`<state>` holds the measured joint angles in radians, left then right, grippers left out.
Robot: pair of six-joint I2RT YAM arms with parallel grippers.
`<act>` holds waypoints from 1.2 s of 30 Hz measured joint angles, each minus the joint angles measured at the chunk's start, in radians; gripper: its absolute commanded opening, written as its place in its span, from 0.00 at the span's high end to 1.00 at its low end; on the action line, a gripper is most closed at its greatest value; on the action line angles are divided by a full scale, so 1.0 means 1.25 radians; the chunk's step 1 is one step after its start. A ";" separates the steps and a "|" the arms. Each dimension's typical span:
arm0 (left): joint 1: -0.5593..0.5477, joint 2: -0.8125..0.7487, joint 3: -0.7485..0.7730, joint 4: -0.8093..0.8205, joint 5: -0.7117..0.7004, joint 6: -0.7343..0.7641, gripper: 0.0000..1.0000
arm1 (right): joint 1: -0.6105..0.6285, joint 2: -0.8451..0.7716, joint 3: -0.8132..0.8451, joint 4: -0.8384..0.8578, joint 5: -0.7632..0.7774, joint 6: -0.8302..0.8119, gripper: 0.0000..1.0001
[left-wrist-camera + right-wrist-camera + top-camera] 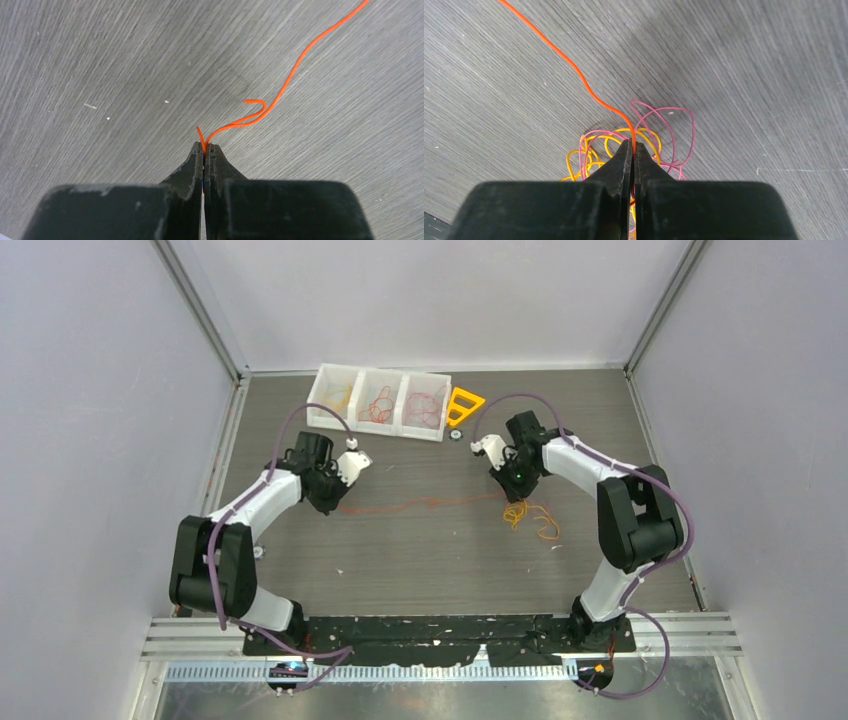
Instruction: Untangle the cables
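Observation:
One thin orange cable lies stretched across the table between my two grippers. My left gripper is shut on its left end; in the left wrist view the orange cable runs from the closed tips up to the right. My right gripper is shut on the other end. In the right wrist view the strand leaves the closed tips toward the upper left. Under and just beyond the right gripper sits a clump of yellow and pink cables, partly hidden by the fingers; from above the clump shows beside the right arm.
A white three-compartment bin at the back holds sorted wire loops. An orange-yellow plastic triangle lies to its right, with a small round object in front of it. Grey walls enclose the table on three sides.

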<state>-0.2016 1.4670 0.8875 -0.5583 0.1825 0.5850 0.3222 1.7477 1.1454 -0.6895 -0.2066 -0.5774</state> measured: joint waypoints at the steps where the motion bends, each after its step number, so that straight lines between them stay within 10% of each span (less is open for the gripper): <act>1: 0.005 0.003 0.002 -0.001 0.001 0.000 1.00 | -0.003 -0.006 0.000 0.000 0.001 -0.001 0.95; 12: 0.259 -0.012 0.200 -0.022 0.199 -0.074 1.00 | -0.051 -0.041 0.002 -0.004 -0.073 -0.006 0.95; 22: -0.096 -0.155 0.156 0.062 0.384 -0.231 0.91 | 0.019 -0.125 0.032 -0.030 -0.280 0.080 0.95; 36: -0.273 0.034 0.112 0.331 0.478 -0.475 0.69 | 0.085 -0.173 0.038 0.025 -0.431 0.167 0.95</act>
<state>-0.5434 1.5093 1.0271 -0.1444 0.7799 -0.0093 0.4290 1.5314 1.1934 -0.6579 -0.7452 -0.3683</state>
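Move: My left fingers are shut on the orange cable's end, just above the table; the part pinched in my right fingers, which it heads for, lies about 45 cm to its right and some 2 cm ahead. For my right hand, the middle of the orange run lies roughly 21 cm to its left, level fore and aft. The yellow-pink tangle sits about 3 cm back and 3 cm right of my right hand. Everything is 1-2 cm below fingertip height. I swing my left hand forward-left and up with the orange cable's end, then reverse and sweep it about 30 cm right and somewhat back, high over the table, towards my right fingers, tipping its fingers rightward some 45 degrees, opening them and sinking a little. My right hand keeps its pinch on the orange cable and, after a small shift right, lifts and carries it about 12 cm left and up, drawing back slightly and tilting its fingers left. ##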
